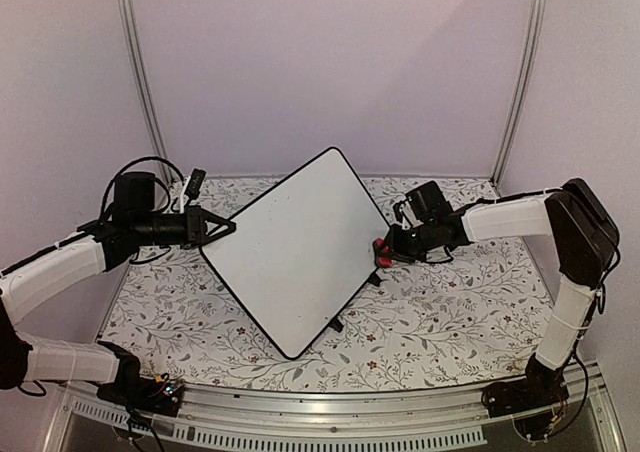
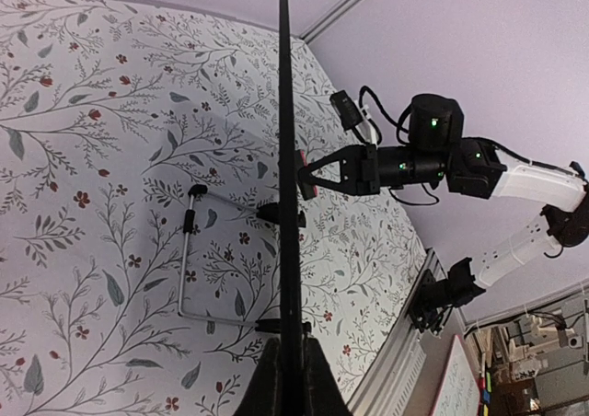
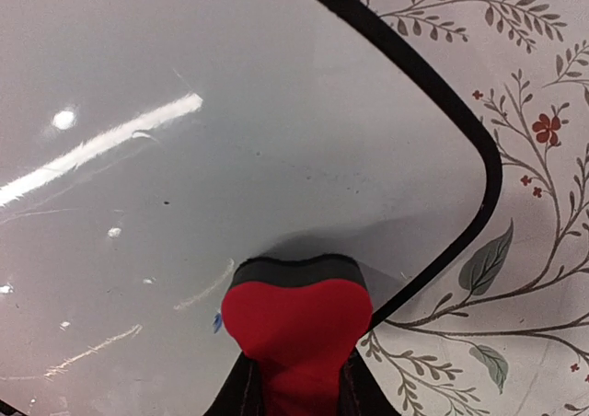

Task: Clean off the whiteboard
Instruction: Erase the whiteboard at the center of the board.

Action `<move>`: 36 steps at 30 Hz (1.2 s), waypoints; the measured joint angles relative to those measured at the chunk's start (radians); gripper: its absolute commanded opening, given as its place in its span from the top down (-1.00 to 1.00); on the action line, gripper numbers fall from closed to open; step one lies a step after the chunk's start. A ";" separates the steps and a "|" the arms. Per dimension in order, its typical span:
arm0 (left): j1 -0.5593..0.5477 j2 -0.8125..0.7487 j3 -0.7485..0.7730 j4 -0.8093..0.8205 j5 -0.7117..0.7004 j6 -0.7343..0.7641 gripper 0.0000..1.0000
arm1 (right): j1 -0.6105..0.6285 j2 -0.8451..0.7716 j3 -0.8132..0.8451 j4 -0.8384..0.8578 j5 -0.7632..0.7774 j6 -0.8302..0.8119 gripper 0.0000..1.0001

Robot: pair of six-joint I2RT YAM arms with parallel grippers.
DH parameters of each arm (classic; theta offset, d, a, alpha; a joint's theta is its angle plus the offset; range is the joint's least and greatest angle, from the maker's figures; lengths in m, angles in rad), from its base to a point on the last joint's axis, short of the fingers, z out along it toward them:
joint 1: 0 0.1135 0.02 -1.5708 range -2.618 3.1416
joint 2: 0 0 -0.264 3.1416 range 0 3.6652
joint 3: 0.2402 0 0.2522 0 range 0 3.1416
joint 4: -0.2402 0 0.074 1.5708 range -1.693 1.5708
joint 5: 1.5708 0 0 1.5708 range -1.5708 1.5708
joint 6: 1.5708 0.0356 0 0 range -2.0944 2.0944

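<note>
The whiteboard (image 1: 295, 252) is a glossy white board with a thin black frame, tilted up on its stand in the middle of the table, its face blank. My left gripper (image 1: 222, 227) is shut on the board's left edge; the left wrist view shows the board edge-on (image 2: 284, 158) between the fingers. My right gripper (image 1: 384, 252) is shut on a red eraser (image 3: 296, 319) whose dark felt side presses against the whiteboard (image 3: 230, 158) near its right corner. The eraser also shows in the top view (image 1: 380, 251) and the left wrist view (image 2: 305, 172).
The table carries a floral cloth (image 1: 450, 312). A wire stand (image 2: 189, 260) with black feet props the board from behind. An aluminium rail (image 1: 350, 427) runs along the near edge. Walls close the back and sides.
</note>
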 measured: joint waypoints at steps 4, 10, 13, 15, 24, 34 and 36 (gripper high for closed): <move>0.000 0.000 0.000 0.000 0.000 0.000 1.00 | 0.012 -0.004 -0.001 0.006 0.002 0.008 1.00; 0.000 0.000 0.000 0.000 0.000 0.000 1.00 | 0.039 -0.013 -0.007 0.018 0.010 0.014 1.00; 0.000 0.000 0.000 0.000 0.000 0.000 1.00 | 0.057 -0.023 -0.021 0.033 0.015 0.021 1.00; 0.000 0.000 0.000 0.000 0.000 0.000 1.00 | 0.068 -0.029 -0.034 0.047 0.015 0.029 1.00; 0.000 0.000 0.000 0.000 0.001 0.000 1.00 | 0.111 -0.045 -0.060 0.069 0.015 0.053 1.00; 0.000 0.000 0.000 0.002 0.005 0.005 1.00 | 0.174 -0.074 -0.072 0.072 -0.047 0.072 1.00; 0.000 0.000 0.000 0.003 0.008 0.012 1.00 | 0.186 -0.089 -0.071 0.064 -0.056 0.066 1.00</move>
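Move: The right hand holds the red eraser at the whiteboard's right corner; the board's centre lies about 18 cm to its left, 5 cm back and some 7 cm higher. The nearer board foot is about 4 cm back, 2 cm left and 4 cm below; the other is roughly 16 cm back, 10 cm left and 4 cm below. From the left hand, pinching the board's rim, the centre lies about 14 cm right, 2 cm back and 9 cm below. The right hand wipes the held eraser about 10 cm back and left over the board the left hand steadies. ##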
